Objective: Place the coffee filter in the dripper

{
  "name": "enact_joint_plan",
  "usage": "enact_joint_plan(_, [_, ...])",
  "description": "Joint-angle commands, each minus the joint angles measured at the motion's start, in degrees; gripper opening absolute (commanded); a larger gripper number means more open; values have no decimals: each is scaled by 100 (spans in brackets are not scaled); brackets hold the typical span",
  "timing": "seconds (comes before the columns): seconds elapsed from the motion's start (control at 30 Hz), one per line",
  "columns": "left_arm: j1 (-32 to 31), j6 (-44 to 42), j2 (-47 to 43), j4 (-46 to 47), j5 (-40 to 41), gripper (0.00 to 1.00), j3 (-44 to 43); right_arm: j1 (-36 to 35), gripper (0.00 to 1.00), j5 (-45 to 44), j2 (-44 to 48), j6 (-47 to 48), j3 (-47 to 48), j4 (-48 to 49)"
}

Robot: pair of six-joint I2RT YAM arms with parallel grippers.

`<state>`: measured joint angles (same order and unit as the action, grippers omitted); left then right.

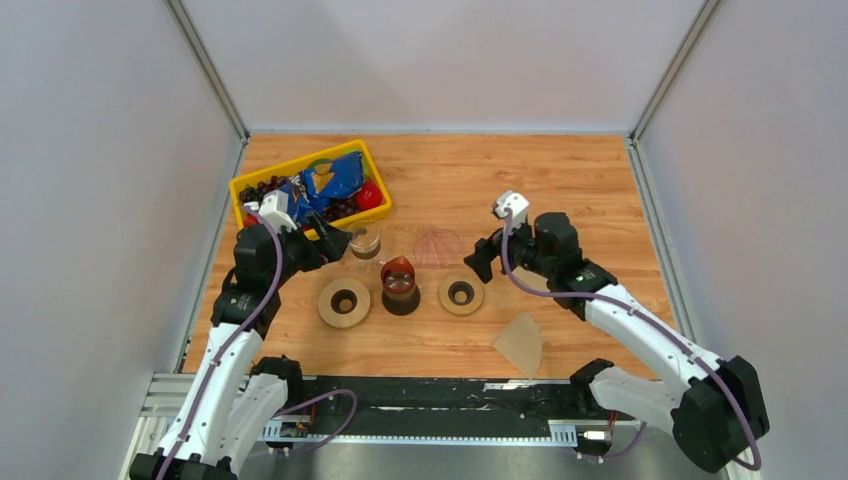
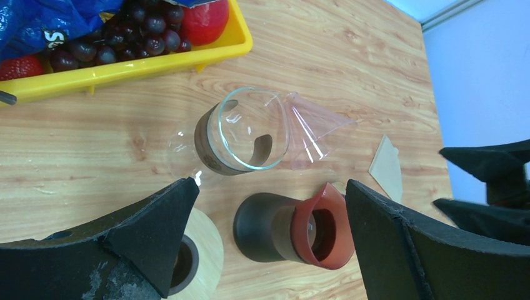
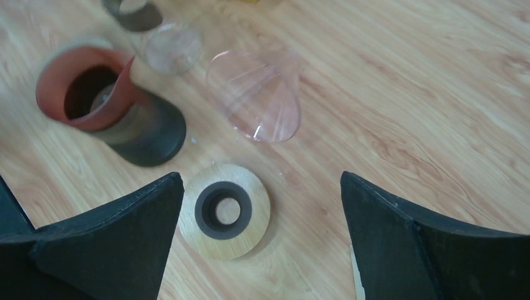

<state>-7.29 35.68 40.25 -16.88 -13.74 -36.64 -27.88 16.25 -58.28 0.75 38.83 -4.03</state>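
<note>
The coffee filter (image 1: 520, 343) is a flat tan paper fan lying on the table near the front right; it also shows in the left wrist view (image 2: 389, 167). The dripper (image 1: 437, 245), a clear pinkish ribbed cone, lies on its side at mid-table and shows in both wrist views (image 2: 312, 128) (image 3: 256, 94). My left gripper (image 1: 335, 243) is open and empty, hovering left of the dripper (image 2: 270, 184). My right gripper (image 1: 482, 258) is open and empty, just right of the dripper and well behind the filter (image 3: 261, 177).
A dark red-brown piece with a black base (image 1: 400, 283) stands between two tan ring discs (image 1: 344, 302) (image 1: 461, 293). A clear glass with a brown collar (image 1: 365, 241) lies left of the dripper. A yellow tray (image 1: 295, 163) of fruit and a blue bag is at back left.
</note>
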Motion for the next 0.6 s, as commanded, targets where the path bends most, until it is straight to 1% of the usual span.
enact_joint_plan(0.0, [29, -51, 17, 171, -224, 100, -105, -503, 100, -8, -452, 1487, 264, 78])
enact_joint_plan(0.07, [25, -12, 17, 146, -240, 100, -74, -638, 100, 39, -683, 1507, 358, 72])
enact_joint_plan(0.2, [34, 21, 14, -5, -225, 100, -51, -853, 100, -153, -1036, 1133, 439, -9])
enact_joint_plan(0.37, [26, 31, -8, -470, 182, 100, -68, -1069, 100, -940, -1216, 221, 441, -169])
enact_joint_plan(0.5, [23, 4, -15, -649, 369, 100, -59, -1070, 99, -1940, -1323, -499, 559, -501])
enact_joint_plan(0.57, [25, 16, -21, -679, 424, 100, -69, -1071, 97, -1999, -1416, -673, 570, -585])
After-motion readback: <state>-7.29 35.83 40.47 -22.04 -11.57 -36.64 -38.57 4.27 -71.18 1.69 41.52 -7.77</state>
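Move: The pink cone stands roughly 7 cm ahead and 8 cm left of my right hand, about 14 cm below it. Nearer under that hand is the right wooden ring, some 4 cm back and 3 cm left. The red-rimmed carafe stands about 4 cm back and 16 cm left, and the nearer coffee filter lies almost level, 13 cm to the right. From my left hand the cone is about 19 cm right and 8 cm ahead, 18 cm down. I sink my open right hand about 7 cm over the wooden ring and towards the pink cone, easing about 4 cm left and slightly back, then swinging some 1.5 cm back to the right. Its wrist turns counter-clockwise about 10 degrees, then unwinds, while the hand rolls some 13 degrees, left side dropping. Late on, my open left hand lowers about 2 cm; neither touches anything. ##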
